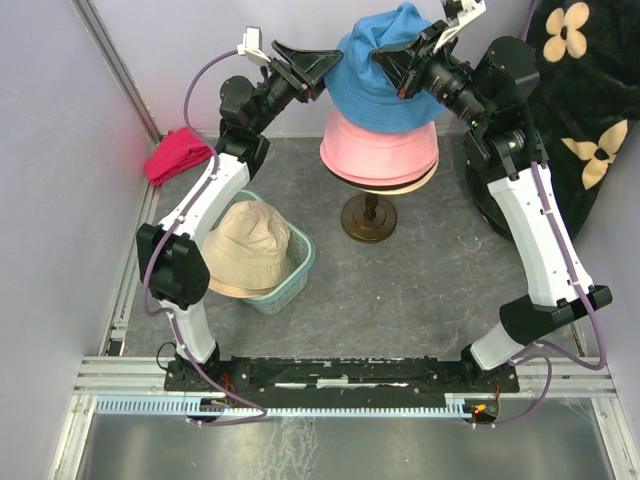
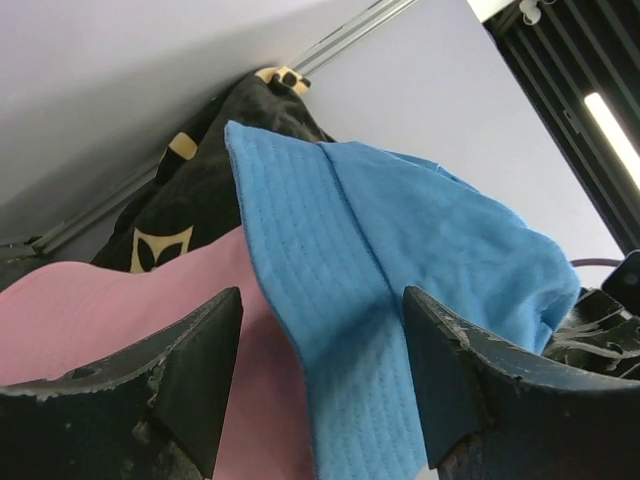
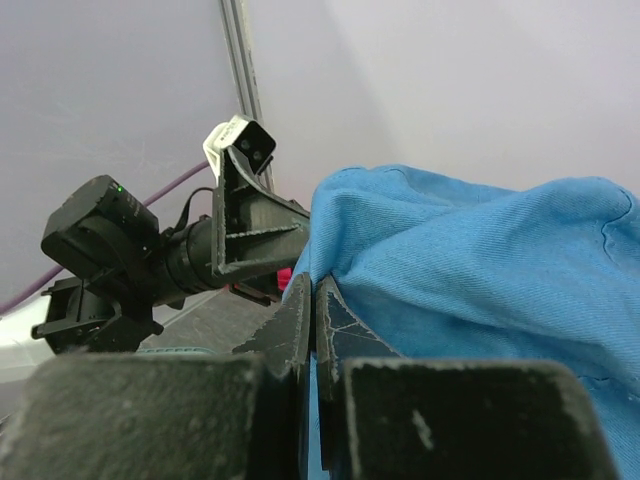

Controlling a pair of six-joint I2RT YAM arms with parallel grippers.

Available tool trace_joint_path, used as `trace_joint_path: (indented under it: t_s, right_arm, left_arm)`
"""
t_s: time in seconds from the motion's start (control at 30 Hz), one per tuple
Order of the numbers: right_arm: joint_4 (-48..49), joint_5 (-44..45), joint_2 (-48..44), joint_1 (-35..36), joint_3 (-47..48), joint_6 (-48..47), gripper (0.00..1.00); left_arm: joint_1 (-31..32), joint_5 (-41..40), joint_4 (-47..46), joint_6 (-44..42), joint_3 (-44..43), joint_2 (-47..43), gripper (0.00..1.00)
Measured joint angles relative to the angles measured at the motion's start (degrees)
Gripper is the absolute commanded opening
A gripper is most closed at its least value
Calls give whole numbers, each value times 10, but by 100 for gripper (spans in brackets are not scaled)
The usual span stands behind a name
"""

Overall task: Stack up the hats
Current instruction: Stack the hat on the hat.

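A blue hat (image 1: 385, 75) sits tilted on top of a pink hat (image 1: 380, 150), which rests on a stand (image 1: 368, 218); a cream edge shows under the pink brim. My right gripper (image 1: 398, 62) is shut on a fold of the blue hat (image 3: 480, 270) at its crown, the fabric pinched at the fingertips (image 3: 316, 292). My left gripper (image 1: 312, 68) is open at the hat's left side. Between its fingers (image 2: 320, 370) hangs the blue brim (image 2: 350, 300), untouched, with the pink hat (image 2: 90, 310) behind. A beige hat (image 1: 245, 245) lies in a basket.
The teal basket (image 1: 290, 278) stands left of the stand. A magenta-red cloth bundle (image 1: 178, 155) lies at the back left corner. A black fabric with cream flowers (image 1: 585, 90) hangs at the back right. Walls close in on the left and back.
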State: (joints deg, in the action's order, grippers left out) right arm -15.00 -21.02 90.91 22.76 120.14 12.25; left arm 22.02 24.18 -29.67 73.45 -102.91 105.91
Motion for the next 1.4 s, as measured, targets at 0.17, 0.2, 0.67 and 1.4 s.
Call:
trace_joint_path:
  t_s: [0.17,0.2,0.67,1.4]
  right_arm:
    - [8,-4,3,0,0,8,3]
    - [9,-5,4,0,0,10,3]
    - [11,-5,12,-5,-5,23,28]
    - [102,221,-173,-95,-231,159,60]
  left_arm:
    - [2,9,-2,0,1,3,69]
    - [2,11,-6,0,1,3,68]
    - [3,2,-59,12,39,2,3]
    - [6,-41,-56,30,77,-20,3]
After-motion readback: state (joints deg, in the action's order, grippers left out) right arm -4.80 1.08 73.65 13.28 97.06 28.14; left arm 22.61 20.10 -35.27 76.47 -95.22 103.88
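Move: The blue hat's left brim edge lies just between the left hand's open fingers, with the hat's middle about 10 cm to the right, 2 cm ahead and 3 cm above. The right hand holds a pinch of its crown; the hat's middle is some 5 cm ahead, neither left nor right, 3 cm below. The pink hats underneath have their middle roughly 9 cm right of the left hand, level ahead and 7 cm below; from the right hand, about 3 cm ahead and 13 cm below. The blue hat's left brim is pinched as the left fingers shut on it, almost in place; that hand then sinks about 3 cm and eases up 1. The right hand dips forward and down some 3 cm while opening to let go of the crown, then backs off to the right, ending about 13 cm out, fingers wide, the wrist turning some 25 degrees clockwise and its left side rising. ##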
